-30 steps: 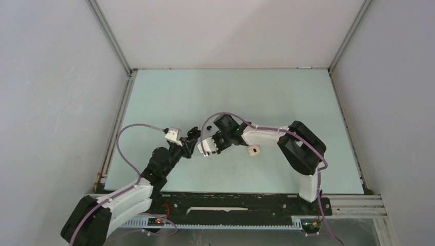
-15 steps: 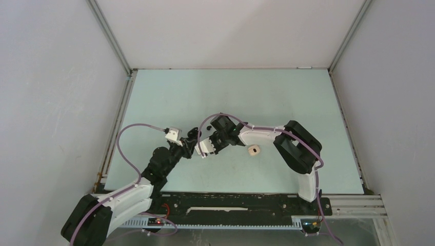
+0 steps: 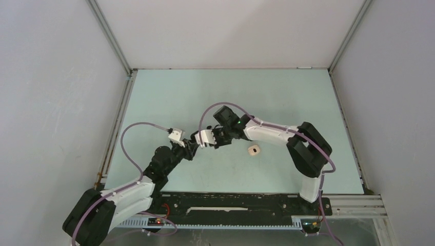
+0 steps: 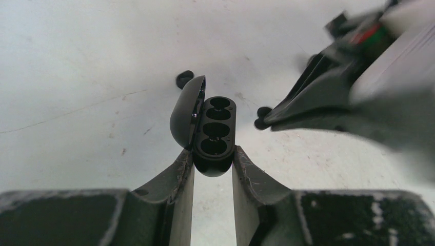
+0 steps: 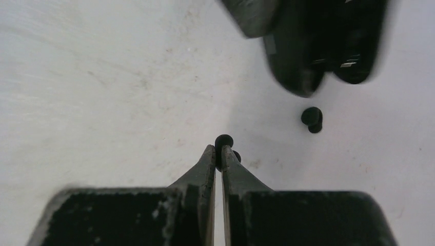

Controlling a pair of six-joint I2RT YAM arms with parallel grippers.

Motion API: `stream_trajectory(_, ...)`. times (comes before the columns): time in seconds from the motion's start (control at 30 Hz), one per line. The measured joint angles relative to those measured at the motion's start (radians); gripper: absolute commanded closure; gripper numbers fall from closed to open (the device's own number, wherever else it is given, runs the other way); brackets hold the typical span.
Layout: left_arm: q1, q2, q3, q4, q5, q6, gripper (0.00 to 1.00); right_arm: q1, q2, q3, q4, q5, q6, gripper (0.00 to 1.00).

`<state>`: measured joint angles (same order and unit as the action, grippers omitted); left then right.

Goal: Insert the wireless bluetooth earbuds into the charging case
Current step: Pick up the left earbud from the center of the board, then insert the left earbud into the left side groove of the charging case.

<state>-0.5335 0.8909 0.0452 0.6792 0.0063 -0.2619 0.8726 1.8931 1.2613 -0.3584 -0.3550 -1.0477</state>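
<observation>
My left gripper is shut on the near end of a black charging case. The case's lid stands open to the left, and its two wells show dark and hollow. My right gripper is shut on a tiny black earbud, pinched at the very fingertips. In the left wrist view that earbud hangs just right of the case. A second black earbud lies on the table; the left wrist view shows it beyond the lid. From above, both grippers meet at the table's middle left.
A small beige object lies on the pale green table, right of the right wrist. White walls and metal rails close in the table on three sides.
My right gripper has shut on the black earbud and lifted it beside the open case. The left gripper keeps its hold on the case.
</observation>
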Motion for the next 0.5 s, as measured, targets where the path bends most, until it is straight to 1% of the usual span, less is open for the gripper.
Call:
stream_trajectory(0.17, 0.0, 0.07, 0.013, 0.042, 0.105, 0.0, 1.0, -0.023, -0.133, 0.074, -0.201, -0.12, 0.118, 0.97)
stream_trajectory(0.33, -0.013, 0.127, 0.029, 0.111, 0.234, 0.0, 1.0, -0.037, -0.271, 0.099, -0.383, -0.256, 0.219, 0.99)
stream_trajectory(0.5, -0.071, 0.142, 0.03, 0.204, 0.357, 0.01, 1.0, -0.037, -0.297, 0.1, -0.501, -0.349, 0.338, 0.99)
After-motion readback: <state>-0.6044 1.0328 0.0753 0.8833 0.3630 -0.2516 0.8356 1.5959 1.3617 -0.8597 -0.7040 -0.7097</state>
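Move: The right hand already holds the black earbud just off the board; the open black charging case lies about 7 cm to its left, 3 cm farther out and 5 cm higher. A loose earbud lies roughly 6 cm ahead and 2 cm left of it, the pale box some 15 cm right and 2 cm back, both 3 cm below. From the left hand, holding the case, the held earbud is about 8 cm right, level fore and aft, 5 cm below. Right hand lifts the pinched earbud about 12 cm and back, wrist tilting, while left swings the case right 7 cm. ##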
